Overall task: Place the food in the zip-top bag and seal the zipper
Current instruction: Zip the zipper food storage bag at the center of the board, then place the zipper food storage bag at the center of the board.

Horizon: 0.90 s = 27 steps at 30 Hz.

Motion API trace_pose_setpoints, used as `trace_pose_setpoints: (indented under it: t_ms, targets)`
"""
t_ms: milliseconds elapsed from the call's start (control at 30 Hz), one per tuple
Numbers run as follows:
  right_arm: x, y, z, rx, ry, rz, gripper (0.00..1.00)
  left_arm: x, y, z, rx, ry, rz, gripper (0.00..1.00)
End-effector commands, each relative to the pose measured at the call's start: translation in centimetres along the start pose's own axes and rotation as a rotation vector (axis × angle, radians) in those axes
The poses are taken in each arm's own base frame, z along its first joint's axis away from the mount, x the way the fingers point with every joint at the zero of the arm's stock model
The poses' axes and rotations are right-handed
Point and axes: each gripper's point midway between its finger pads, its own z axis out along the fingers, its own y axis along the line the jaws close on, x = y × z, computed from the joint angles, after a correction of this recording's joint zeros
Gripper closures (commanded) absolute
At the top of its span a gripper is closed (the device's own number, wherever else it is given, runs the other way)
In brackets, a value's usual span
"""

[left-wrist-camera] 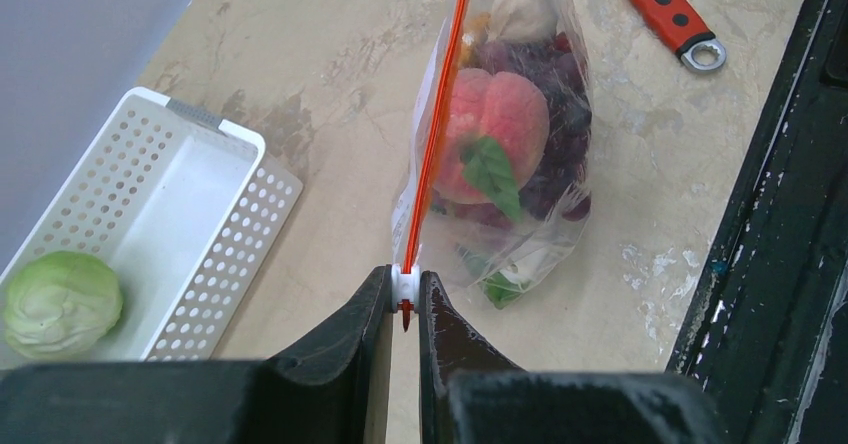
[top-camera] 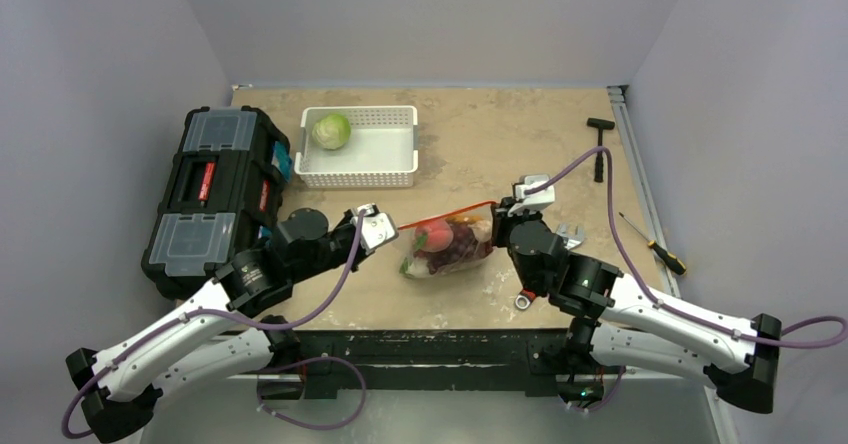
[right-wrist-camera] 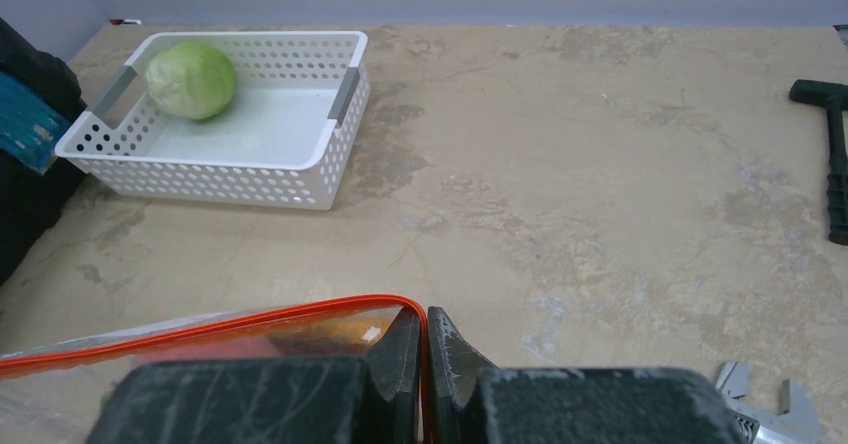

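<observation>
The clear zip-top bag (top-camera: 450, 249) hangs stretched between both arms at the table's near middle. Inside it I see food: a pink peach (left-wrist-camera: 495, 129), dark red grapes (left-wrist-camera: 560, 99) and green leafy pieces (left-wrist-camera: 492, 169). The orange-red zipper (left-wrist-camera: 436, 129) runs taut along the bag's mouth. My left gripper (left-wrist-camera: 406, 299) is shut on the white slider at the zipper's left end. At the other end, my right gripper (right-wrist-camera: 425, 339) is shut on the zipper's corner (right-wrist-camera: 418, 309), where the strip bends down between the fingertips.
A white slotted basket (top-camera: 405, 154) at the back left holds a green cabbage (top-camera: 331, 130). A black toolbox (top-camera: 215, 189) stands at the left. A red-handled wrench (left-wrist-camera: 665, 9) lies near the front edge, a black hammer (top-camera: 599, 149) and a screwdriver (top-camera: 655, 246) at the right.
</observation>
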Motion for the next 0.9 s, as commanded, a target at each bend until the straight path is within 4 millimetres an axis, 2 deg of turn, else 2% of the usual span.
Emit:
trace_pose_setpoints:
  t_ms: [0,67,267,300,333,367,433,600,867]
  targets:
    - [-2.3,-3.0,-0.2,0.135,-0.071,0.04,1.0,0.3,1.1,-0.8,-0.068,0.013,-0.013,1.0]
    - [-2.2,-2.4,0.0,0.105,-0.072,0.034,1.0,0.2,0.9,-0.6,-0.055,0.015,-0.013,0.97]
    - [-2.2,-0.2,0.7,0.038,-0.056,0.051,1.0,0.3,0.8,-0.4,-0.046,0.032,-0.026,0.54]
    - [-2.3,0.1,0.9,0.031,-0.059,0.052,1.0,0.2,1.1,-0.5,-0.061,0.033,-0.031,0.44]
    - [-2.6,0.5,1.1,0.025,-0.064,0.057,1.0,0.3,1.3,-0.6,-0.076,0.033,-0.034,0.41]
    - [-2.9,0.9,1.3,0.023,-0.063,0.057,1.0,0.2,1.7,-0.8,-0.103,0.028,-0.035,0.3]
    - [-3.6,1.1,1.7,0.031,-0.069,0.061,1.0,0.2,2.7,-1.2,-0.16,0.019,-0.043,0.22]
    - [-4.9,-0.2,4.7,0.095,-0.059,0.067,1.0,0.2,5.9,-3.0,-0.358,0.011,-0.072,0.19]
    - [-9.5,-5.8,9.7,0.272,-0.113,0.153,1.0,0.5,7.9,-4.8,-0.489,0.018,-0.069,0.22]
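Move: The left fingers pinch the slider at the zipper's left end, with the middle of the bag some 9 cm to their right, 2 cm ahead and 8 cm below. The right hand holds the other zipper corner, the bag's middle about 9 cm left, 3 cm back and 8 cm below. The white basket is roughly 24 cm ahead of the left hand, 9 cm left and 20 cm below; the wrench lies about 8 cm back from the right hand, 11 cm right and 23 cm below. The left hand opens wide and lets go of the slider, dipping about 1 cm as it does so, then backs off from the bag to its left, somewhat forward and up, roughly 7 cm in all while its wrist turns some 20 degrees counter-clockwise. The right hand stays shut on its zipper corner and, slow at first and then quick, carries the hanging bag about 9 cm forward and finally a few centimetres right, away from the left hand, its wrist turning about 15 degrees clockwise. ##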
